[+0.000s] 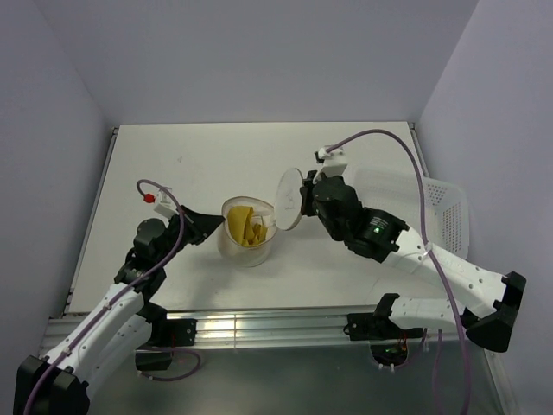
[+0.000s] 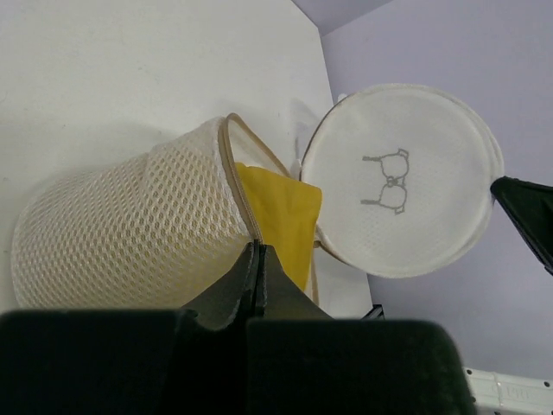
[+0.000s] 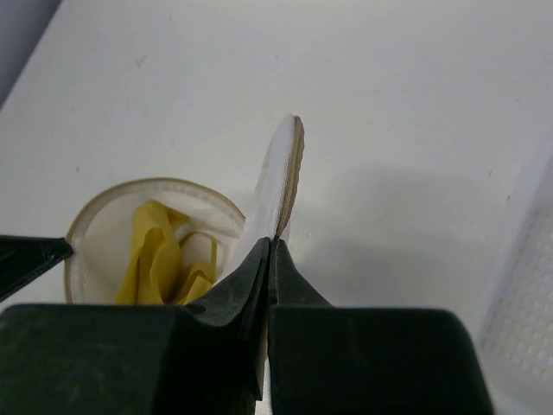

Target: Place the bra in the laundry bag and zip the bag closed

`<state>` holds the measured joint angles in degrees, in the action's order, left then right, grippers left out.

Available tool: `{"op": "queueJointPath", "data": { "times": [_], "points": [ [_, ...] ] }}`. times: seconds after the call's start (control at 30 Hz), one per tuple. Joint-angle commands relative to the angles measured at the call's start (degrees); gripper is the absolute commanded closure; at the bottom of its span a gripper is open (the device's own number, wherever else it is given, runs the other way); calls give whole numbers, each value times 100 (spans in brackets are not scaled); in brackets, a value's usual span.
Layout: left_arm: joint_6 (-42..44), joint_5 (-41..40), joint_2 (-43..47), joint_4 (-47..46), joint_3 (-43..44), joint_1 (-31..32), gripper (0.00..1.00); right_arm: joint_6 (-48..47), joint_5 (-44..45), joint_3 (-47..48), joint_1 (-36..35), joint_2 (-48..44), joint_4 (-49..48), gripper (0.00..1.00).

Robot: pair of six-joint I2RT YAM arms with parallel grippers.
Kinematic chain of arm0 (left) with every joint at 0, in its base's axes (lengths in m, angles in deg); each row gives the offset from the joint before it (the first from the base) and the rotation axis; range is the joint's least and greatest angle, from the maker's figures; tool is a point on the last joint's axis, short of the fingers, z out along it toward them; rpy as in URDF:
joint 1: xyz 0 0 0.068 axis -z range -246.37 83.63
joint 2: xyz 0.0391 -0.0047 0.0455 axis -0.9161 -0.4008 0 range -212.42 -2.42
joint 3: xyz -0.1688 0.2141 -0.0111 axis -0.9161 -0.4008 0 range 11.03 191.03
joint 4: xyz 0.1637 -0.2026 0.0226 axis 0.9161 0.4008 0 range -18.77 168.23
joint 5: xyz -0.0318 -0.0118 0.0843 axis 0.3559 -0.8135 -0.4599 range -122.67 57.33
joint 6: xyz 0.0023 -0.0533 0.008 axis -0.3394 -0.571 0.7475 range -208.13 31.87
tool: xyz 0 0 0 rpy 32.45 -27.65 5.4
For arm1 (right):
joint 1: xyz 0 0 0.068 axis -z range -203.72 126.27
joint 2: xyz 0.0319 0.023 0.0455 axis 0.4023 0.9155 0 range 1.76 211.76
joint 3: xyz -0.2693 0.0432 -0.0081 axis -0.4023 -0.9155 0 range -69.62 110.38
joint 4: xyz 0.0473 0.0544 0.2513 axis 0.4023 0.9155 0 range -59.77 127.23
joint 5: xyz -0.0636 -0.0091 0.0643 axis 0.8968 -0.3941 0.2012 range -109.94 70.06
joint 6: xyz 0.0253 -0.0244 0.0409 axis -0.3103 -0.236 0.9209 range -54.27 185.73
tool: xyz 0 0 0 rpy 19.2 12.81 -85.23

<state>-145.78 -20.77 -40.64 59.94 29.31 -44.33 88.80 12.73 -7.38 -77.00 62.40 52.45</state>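
The laundry bag (image 1: 246, 252) is a white mesh cylinder standing on the table with its mouth open. The mustard-yellow bra (image 1: 245, 226) is bunched inside it, also visible in the wrist views (image 2: 281, 216) (image 3: 160, 251). The bag's round lid (image 1: 289, 197) stands up at the right of the mouth, printed with a bra symbol (image 2: 390, 183). My left gripper (image 1: 216, 228) (image 2: 257, 247) is shut on the bag's left rim (image 2: 233, 164). On the lid's edge (image 3: 281, 181), my right gripper (image 1: 305, 201) (image 3: 271, 242) is shut.
A white plastic mesh basket (image 1: 445, 207) (image 3: 527, 294) stands at the table's right edge behind the right arm. Grey walls enclose the white table (image 1: 216, 164) on three sides.
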Motion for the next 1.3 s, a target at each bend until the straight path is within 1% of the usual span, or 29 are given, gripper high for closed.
{"op": "queueJointPath", "data": {
  "times": [0.0,0.03,0.1,0.13,0.23,0.27,0.4,0.53,0.6,0.73,0.9,0.93,0.97,1.0,1.03,1.1,1.13,1.17,1.2,1.23,1.27],
  "points": [
    [245,303,-230,-233,386,10,100,-250,214,307,-270,229,152,100],
    [271,252,-247,-225,430,45,100,-329,353,315,-358,203,108,100],
    [446,33,-239,-129,457,186,100,-513,364,298,-508,97,-120,100],
    [534,-238,-230,90,518,221,100,-653,363,306,-500,88,-191,100],
    [798,-583,-178,416,588,336,100,-830,600,849,-508,333,273,100],
    [877,-645,-160,469,606,353,100,-900,566,895,-508,326,257,100],
    [922,-610,-177,497,659,388,100,-1216,127,1114,-535,308,107,100],
    [808,-505,-396,67,677,467,100,-1532,153,1703,-710,606,493,100],
    [703,-426,-546,-293,694,520,100,-1691,300,1984,-937,834,748,100],
    [667,-434,-748,-576,703,652,100,-1815,819,2345,-1368,1309,1135,100],
    [641,-522,-836,-830,388,661,100,-1701,724,2898,-1729,2336,1381,100],
    [623,-522,-854,-875,343,670,100,-1666,611,3030,-1782,2721,1425,100],
    [606,-513,-854,-901,308,661,100,-1631,261,3249,-1887,2899,1426,99],
    [597,-531,-837,-910,247,670,100,-1482,162,3381,-1923,3066,1452,96],
    [606,-574,-828,-936,220,670,100,-1394,118,3679,-1949,3372,1539,89],
    [597,-680,-793,-902,150,661,100,-1201,-189,3927,-1976,3559,1610,79],
    [588,-750,-784,-858,132,661,100,-1165,-321,4032,-1976,3603,1610,68],
    [597,-742,-775,-875,88,661,100,-1121,-514,4042,-1976,3569,1593,59],
    [597,-759,-766,-892,70,652,100,-1068,-585,4007,-1959,3516,1540,53],
    [579,-768,-749,-919,44,652,100,-1024,-655,3902,-1950,3359,1488,49],
    [579,-768,-740,-936,26,652,100,-972,-700,3797,-1924,3253,1461,49]
  ]
}}
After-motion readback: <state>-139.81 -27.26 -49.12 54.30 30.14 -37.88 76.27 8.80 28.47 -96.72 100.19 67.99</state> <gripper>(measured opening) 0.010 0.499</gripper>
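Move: The right hand holds the bag's round lid by its free edge; the bag opening it is meant to cover lies roughly 13 cm to its left, 3 cm nearer the base and 11 cm lower. The lid's middle hangs about 4 cm left, 1 cm back and 5 cm below, with the yellow bra some 14 cm left, 3 cm back and 14 cm down. From the left hand, pinching the rim, the opening's middle is about 6 cm right, 1 cm back and 1 cm lower. Rising some 7 cm at first, then sweeping left and down, the right hand swings the lid over the bag opening towards the left gripper, ending about 20 cm left and 6 cm back. It turns some 30 degrees counter-clockwise with its right side rolling up, and its fingers open halfway late in the sweep, letting go of the lid. The left hand keeps pinching the rim, shifting about 2 cm right and slightly down. ##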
